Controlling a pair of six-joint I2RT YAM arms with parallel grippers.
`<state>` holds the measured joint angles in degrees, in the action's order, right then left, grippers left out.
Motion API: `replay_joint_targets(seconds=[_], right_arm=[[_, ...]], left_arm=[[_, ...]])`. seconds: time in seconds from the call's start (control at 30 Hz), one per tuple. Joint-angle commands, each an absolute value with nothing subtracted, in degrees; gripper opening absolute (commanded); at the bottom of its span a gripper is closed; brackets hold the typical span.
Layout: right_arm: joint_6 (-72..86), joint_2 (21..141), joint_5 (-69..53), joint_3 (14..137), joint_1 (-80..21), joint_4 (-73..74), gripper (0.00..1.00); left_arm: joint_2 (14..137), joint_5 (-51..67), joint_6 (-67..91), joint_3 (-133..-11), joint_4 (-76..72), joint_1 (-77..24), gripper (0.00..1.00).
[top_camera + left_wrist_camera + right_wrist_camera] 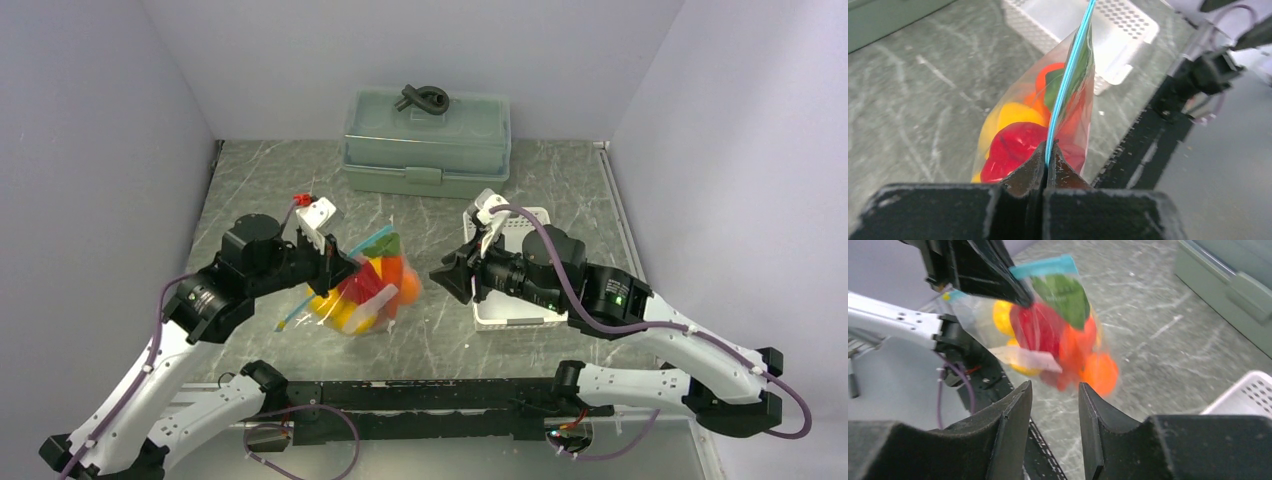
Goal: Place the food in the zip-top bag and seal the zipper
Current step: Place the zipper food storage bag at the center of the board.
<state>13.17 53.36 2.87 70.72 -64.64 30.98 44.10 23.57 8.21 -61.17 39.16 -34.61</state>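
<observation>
The clear zip-top bag (368, 292) hangs from my left gripper (346, 268), left of the table's middle. The food (1013, 147) is inside it: red, yellow, orange and green pieces. In the left wrist view my left gripper (1050, 150) is shut on the zipper (1068, 85), the teal-blue strip, which runs straight away from the jaws. My right gripper (441, 276) is a little to the right of the bag and apart from it. In the right wrist view it (1055, 390) is open with nothing between its fingers, and the bag (1053, 335) hangs blurred ahead of it.
A white lattice basket (510, 312) lies under my right arm, right of the bag. A grey-green lidded box (425, 145) stands at the back wall. A black rail (420, 395) runs along the table's near edge.
</observation>
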Motion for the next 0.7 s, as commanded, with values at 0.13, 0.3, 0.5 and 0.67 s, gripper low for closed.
replay_joint_targets(seconds=[0.13,0.3,0.5,0.67], right_arm=[[15.8,48.0,14.8,64.4,-64.7,32.3,0.44],[17.5,45.2,13.2,59.7,-64.6,29.4,0.43],[18.5,44.7,13.5,57.8,-64.6,29.4,0.43],[19.6,43.9,12.2,56.0,-64.6,28.4,0.45]], left_arm=[[47.5,1.0,4.9,-66.1,37.1,-34.4,0.00],[51.4,-8.3,0.8,-65.9,33.8,-34.4,0.00],[59.1,-17.4,-6.1,-68.9,31.0,-34.4,0.00],[64.9,-26.8,-12.5,-69.7,26.3,-34.4,0.00]])
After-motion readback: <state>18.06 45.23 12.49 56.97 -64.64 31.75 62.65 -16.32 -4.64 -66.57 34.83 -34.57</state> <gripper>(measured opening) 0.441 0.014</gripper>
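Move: The left hand holds the filled bag by its zipper, the food hanging about 10 cm below the fingers and a little to their right. The board's center lies about 23 cm ahead, 13 cm to the right and 27 cm below. The white basket's middle is about 25 cm right of that center and 3 cm nearer the bases; the green box is some 20 cm beyond the center. For the right hand, the center is about 26 cm ahead, 5 cm left and 33 cm below. Keeping its fingers shut on the zipper, the left hand carries the hanging bag steadily forward over the board, about 14 cm, drifting some 6 cm to the left and sinking slightly, while the wrist swings roughly 30 degrees counter-clockwise and tips the fingers more steeply down. The empty right hand, its fingers staying partly open, draws away from the bag, sinking about 7 cm and shifting some 4 cm to the right before it comes nearly to rest. ##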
